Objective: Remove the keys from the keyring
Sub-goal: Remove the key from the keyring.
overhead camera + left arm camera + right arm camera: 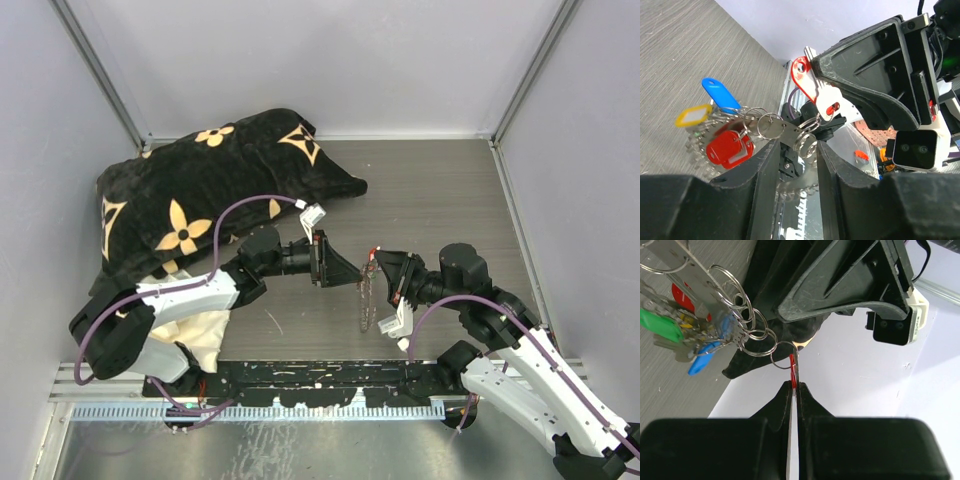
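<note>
Between the two arms hangs the keyring [367,305], a silvery coil, with a bunch of keys on small split rings [747,335]. My right gripper [796,385] is shut on a red-headed key [807,80], seen edge-on in the right wrist view. In the left wrist view a blue tag [720,92], a yellow tag [692,115] and a red tag [730,147] dangle left of my left gripper [797,145]. Its jaws stand apart with one small split ring [805,142] between the tips. A green key [660,322] and a blue key [702,362] hang lower in the bunch.
A black pillow with tan flower marks [210,180] lies at the back left. A pale cloth [205,335] sits under the left arm. A black rail [300,380] runs along the near edge. Grey walls close in both sides.
</note>
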Motion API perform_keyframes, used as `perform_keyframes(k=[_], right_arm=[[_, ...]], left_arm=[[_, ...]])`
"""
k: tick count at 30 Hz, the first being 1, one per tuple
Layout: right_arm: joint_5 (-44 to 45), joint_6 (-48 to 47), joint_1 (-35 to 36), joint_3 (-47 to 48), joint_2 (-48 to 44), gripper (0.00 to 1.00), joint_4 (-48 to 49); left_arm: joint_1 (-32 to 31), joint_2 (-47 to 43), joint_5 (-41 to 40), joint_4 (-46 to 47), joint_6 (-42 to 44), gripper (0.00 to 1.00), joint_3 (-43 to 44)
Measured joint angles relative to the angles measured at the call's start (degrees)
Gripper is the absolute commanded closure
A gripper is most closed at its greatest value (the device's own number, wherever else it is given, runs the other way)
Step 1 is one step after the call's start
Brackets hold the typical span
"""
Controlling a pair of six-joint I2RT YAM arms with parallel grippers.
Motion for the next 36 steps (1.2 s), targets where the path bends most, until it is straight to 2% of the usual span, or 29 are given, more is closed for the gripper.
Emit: perform_keyframes(k=[10, 22, 27, 36], right_arm=[[0.0, 0.0, 0.0, 0.0, 0.0, 0.99, 0.1], [0.0, 0.0, 0.0, 0.0, 0.0, 0.99, 0.1], [0.0, 0.0, 0.0, 0.0, 0.0, 0.99, 0.1], [0.2, 0.0, 0.0, 0.0, 0.0, 0.99, -0.3]], left_arm=[[0.0, 3.1, 1.7, 2.9, -2.5, 0.69, 0.7], [0.0, 4.2, 4.2, 6.0, -4.1, 0.82, 0.9], [0.0, 5.3, 4.8, 6.0, -4.2, 0.92, 0.9], [0.0, 6.3, 5.2, 5.8, -4.2, 0.97, 1.7]])
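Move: The small metal rings linking the held red-tagged key to the keyring lie just beyond the left gripper's open tips, about 2 cm to its right and 1 cm lower. From the left gripper, that red-tagged key is about 3 cm ahead, 3 cm to the right and 3 cm above; the blue tag is some 4 cm ahead, 3 cm right and 2 cm below. From the right gripper the rings lie roughly 3 cm back, 2 cm left and 3 cm down. Bring the left gripper about 1.5 cm to the right onto the small rings below the red-tagged key, dipping nearly 1 cm, rising again, then sinking once more while easing slightly back. Turn it some 5 degrees clockwise and close the fingers from under half open to nearly shut, pinching a ring. Keep the right gripper still, its hold on the key unchanged. ##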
